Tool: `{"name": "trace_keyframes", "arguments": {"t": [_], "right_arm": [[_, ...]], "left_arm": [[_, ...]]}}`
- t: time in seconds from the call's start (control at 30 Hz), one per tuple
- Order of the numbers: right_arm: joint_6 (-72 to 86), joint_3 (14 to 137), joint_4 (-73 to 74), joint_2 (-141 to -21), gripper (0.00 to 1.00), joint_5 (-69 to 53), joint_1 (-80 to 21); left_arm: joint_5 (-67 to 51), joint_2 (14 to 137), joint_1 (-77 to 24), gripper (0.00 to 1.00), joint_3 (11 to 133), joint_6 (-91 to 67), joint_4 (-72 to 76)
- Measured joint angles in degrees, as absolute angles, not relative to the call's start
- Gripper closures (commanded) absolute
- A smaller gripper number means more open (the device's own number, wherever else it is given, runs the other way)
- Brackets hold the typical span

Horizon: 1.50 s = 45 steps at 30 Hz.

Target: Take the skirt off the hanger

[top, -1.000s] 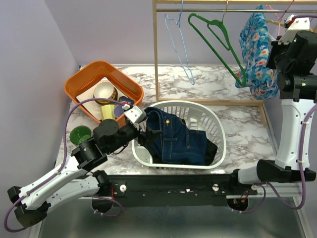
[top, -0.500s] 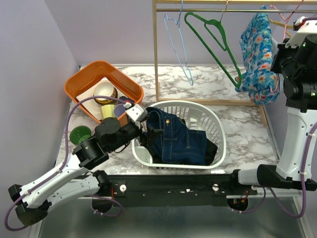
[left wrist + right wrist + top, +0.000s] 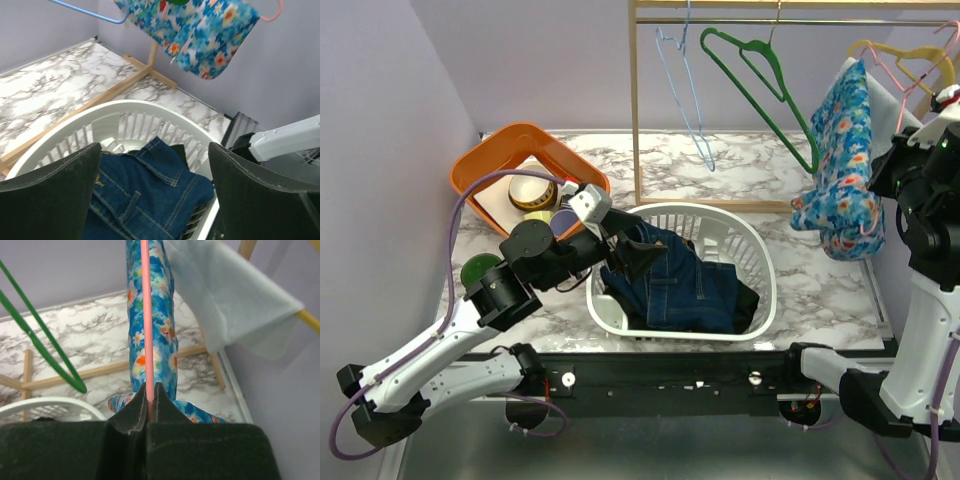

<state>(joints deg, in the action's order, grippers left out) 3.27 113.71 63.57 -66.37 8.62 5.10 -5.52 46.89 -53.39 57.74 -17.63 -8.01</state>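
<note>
The skirt is blue with a flower print and hangs on a thin pink hanger at the right end of the rack. My right gripper is shut on that pink hanger wire, with the skirt draped just beyond the fingertips. In the top view the right arm stands beside the skirt and hides the jaws. My left gripper is open over the white basket, far from the skirt. The left wrist view shows its gripper holding nothing, the skirt high at the back.
Blue jeans lie in the basket. The wooden rack carries a green hanger and a light blue one. A pale cloth hangs right of the skirt. An orange bin with bowls and a green cup sit left.
The right arm has moved to the front, carrying the skirt on its hanger with it. The left gripper has lifted and shifted a little right over the basket.
</note>
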Motion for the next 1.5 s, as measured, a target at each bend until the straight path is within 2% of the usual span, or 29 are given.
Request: {"name": "trace_keyframes", "arguments": {"t": [0.33,0.57,0.7,0.8,0.97,1.07,1.5], "right_arm": [[13.1,97.2,66.3,-50.7,0.99,2.5,5.1],[16.2,93.4,68.4,-47.0,0.99,0.5,5.1],[18.0,93.3,69.1,-44.3,0.99,-1.5,5.1],[19.1,93.3,69.4,-42.1,0.99,-2.9,5.1],[20.7,93.2,69.5,-40.3,0.99,-4.7,5.1],[21.5,93.0,69.5,-40.1,0.99,-6.0,5.1],[24.6,93.0,69.6,-36.6,0.99,-8.3,5.1]], "left_arm": [[-12.4,48.5,-53.4,0.01,54.0,-26.4,3.5],[-14.9,48.4,-53.4,0.03,48.1,-29.6,11.9],[-14.9,49.3,-53.4,0.06,45.3,-25.8,13.3],[-14.3,51.3,-54.7,0.02,46.1,-20.8,13.4],[-2.9,57.3,-70.2,0.01,48.8,-3.3,13.9],[-0.6,61.1,-75.9,0.01,50.1,2.9,14.9],[-3.7,72.4,-76.6,0.01,59.2,13.4,21.3]]}}
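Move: The floral skirt on its pink hanger lies roughly 30 cm to the right of the open left hand and 12 cm ahead, about level with it; the basket sits about 8 cm right and 28 below, and the green hanger 16 right, 18 ahead and 8 above. From the right hand, which already grips the pink hanger, the skirt's middle is about 3 cm ahead, 4 left and 8 below; the white cloth is some 10 ahead, 5 right and 5 below. The floral skirt is carried on its pink hanger away from the rack by the right hand, about 13 cm back with some 8 left and 5 down, the hand rolling its left side up by about 25 degrees and keeping its pinch. Meanwhile the open left hand eases back a little, then swings right across the basket towards the skirt, 16 cm right and 6 back in all, rolling some 30 degrees and stopping short with its fingers still open. ##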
